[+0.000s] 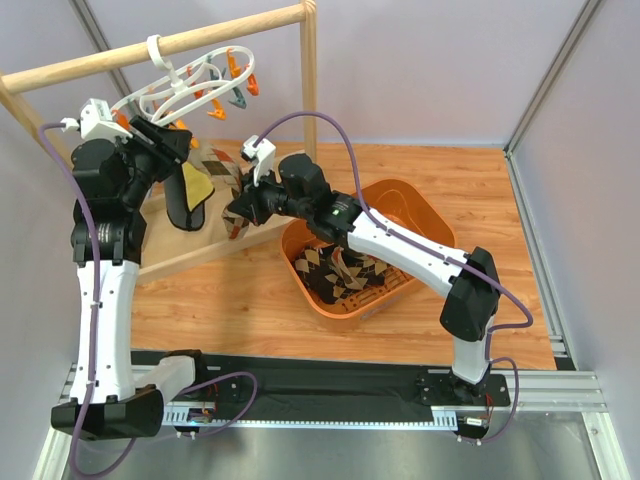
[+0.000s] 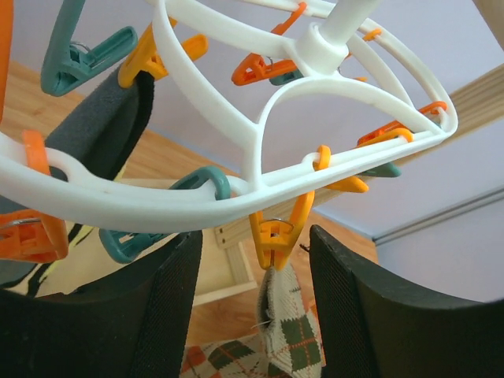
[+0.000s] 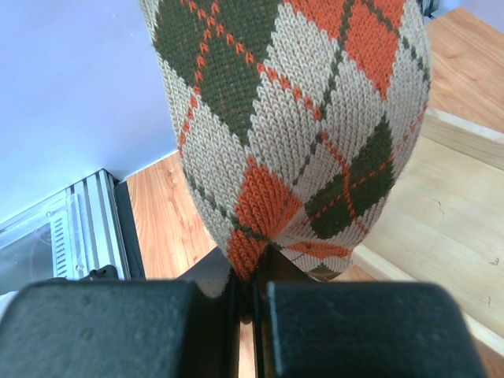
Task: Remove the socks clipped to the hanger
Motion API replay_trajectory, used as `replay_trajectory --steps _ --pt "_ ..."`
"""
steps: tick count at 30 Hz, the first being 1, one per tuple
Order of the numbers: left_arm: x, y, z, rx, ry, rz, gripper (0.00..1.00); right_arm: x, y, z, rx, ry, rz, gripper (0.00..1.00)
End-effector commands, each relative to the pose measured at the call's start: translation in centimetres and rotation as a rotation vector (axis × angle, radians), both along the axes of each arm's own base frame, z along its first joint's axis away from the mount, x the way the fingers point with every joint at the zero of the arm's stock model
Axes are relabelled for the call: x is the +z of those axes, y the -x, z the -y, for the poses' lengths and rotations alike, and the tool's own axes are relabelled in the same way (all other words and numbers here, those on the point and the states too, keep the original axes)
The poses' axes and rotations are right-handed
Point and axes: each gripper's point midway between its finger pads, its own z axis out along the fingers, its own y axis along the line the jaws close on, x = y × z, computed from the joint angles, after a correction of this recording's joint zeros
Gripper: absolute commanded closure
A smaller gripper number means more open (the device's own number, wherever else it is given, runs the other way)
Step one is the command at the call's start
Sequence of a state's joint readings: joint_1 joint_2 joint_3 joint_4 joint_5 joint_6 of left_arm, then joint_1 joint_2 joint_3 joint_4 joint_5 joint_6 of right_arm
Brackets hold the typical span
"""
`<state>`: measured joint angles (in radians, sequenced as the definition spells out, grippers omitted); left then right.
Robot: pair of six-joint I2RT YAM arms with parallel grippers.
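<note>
The white hanger point(image 1: 190, 85) hangs by its hook from the wooden rail. In the left wrist view an orange clip point(image 2: 276, 236) on the hanger ring point(image 2: 260, 181) grips the top of an argyle sock point(image 2: 287, 339). My left gripper point(image 2: 256, 307) is open, with its jaws either side of that clip and not touching it. My right gripper point(image 3: 253, 291) is shut on the lower end of the same argyle sock point(image 3: 291, 118), seen hanging in the top view point(image 1: 228, 170). A black-and-yellow sock point(image 1: 188, 195) hangs beside it, still clipped.
An orange basket point(image 1: 400, 205) at centre right holds several argyle socks point(image 1: 340, 275). The wooden rail frame point(image 1: 310, 70) stands at the back left with its base board point(image 1: 200, 250) on the table. Several orange and grey-blue clips point(image 2: 87, 55) hang empty.
</note>
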<state>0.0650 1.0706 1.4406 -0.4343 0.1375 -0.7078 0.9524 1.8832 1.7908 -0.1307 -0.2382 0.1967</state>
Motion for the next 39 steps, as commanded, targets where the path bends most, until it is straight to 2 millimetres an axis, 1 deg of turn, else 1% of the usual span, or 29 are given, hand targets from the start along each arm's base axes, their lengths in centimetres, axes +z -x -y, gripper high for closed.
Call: replay_trajectory --steps 1,4,6,7,9,16,22,32,34,37,38,39 --pt "3.0 -0.2 0.5 -0.02 0.021 0.119 0.36 4.2 0.5 0.3 0.017 -0.064 0.065 1.0" --pt "3.2 -0.8 0.6 -0.029 0.022 0.127 0.36 4.1 0.5 0.3 0.017 -0.063 0.063 1.0" --pt "3.2 -1.1 1.2 -0.063 0.025 0.14 0.36 4.3 0.6 0.4 0.018 -0.064 0.067 1.0" --pt "3.7 -1.1 1.4 -0.072 0.03 0.16 0.36 4.2 0.6 0.4 0.019 -0.062 0.065 1.0" --pt "3.6 -1.2 1.4 -0.074 0.038 0.158 0.36 4.2 0.6 0.4 0.023 -0.06 0.067 1.0" --pt "3.1 -1.6 0.8 -0.04 0.038 0.132 0.38 4.1 0.8 0.4 0.027 -0.057 0.062 1.0" --pt "3.1 -1.6 0.2 -0.006 0.04 0.129 0.4 3.8 0.8 0.4 0.026 -0.049 0.059 1.0" --pt "3.7 -2.0 0.5 -0.019 0.054 0.14 0.46 4.0 0.9 0.6 0.028 -0.047 0.06 1.0" --pt "3.6 -2.1 0.4 -0.017 0.054 0.139 0.5 4.0 1.0 0.6 0.031 -0.045 0.061 1.0" --pt "3.7 -2.1 0.5 -0.022 0.06 0.141 0.63 3.9 0.9 0.7 0.028 -0.042 0.06 1.0" --pt "3.8 -2.2 0.5 -0.023 0.06 0.141 0.73 3.9 0.9 0.7 0.028 -0.041 0.058 1.0" --pt "3.9 -2.1 0.6 -0.028 0.06 0.144 0.79 3.8 0.9 0.7 0.028 -0.039 0.059 1.0"
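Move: The orange clip holding the argyle sock sits some 3 cm ahead of the left fingertips, about 1 cm to their right and 1 cm up. The white hanger rim runs roughly 2 cm over that clip; a teal clip is about 4 cm to its left and 2 cm lower. The black-and-yellow sock hangs around 8 cm ahead of the left hand, 3 cm left, 10 cm down. From the right hand, the orange clip is about 6 cm ahead, 6 cm left and 13 cm up. Forward and up, the open left hand eases in on the orange clip under the hanger rim, tilting its fingertips up about 5 degrees. It then creeps on forward, sinking slightly, for about 2.5 cm of reach in all, and closes to under half its earlier gap, pinching the clip's levers. The right hand stays put, still gripping the argyle sock's lower end. ##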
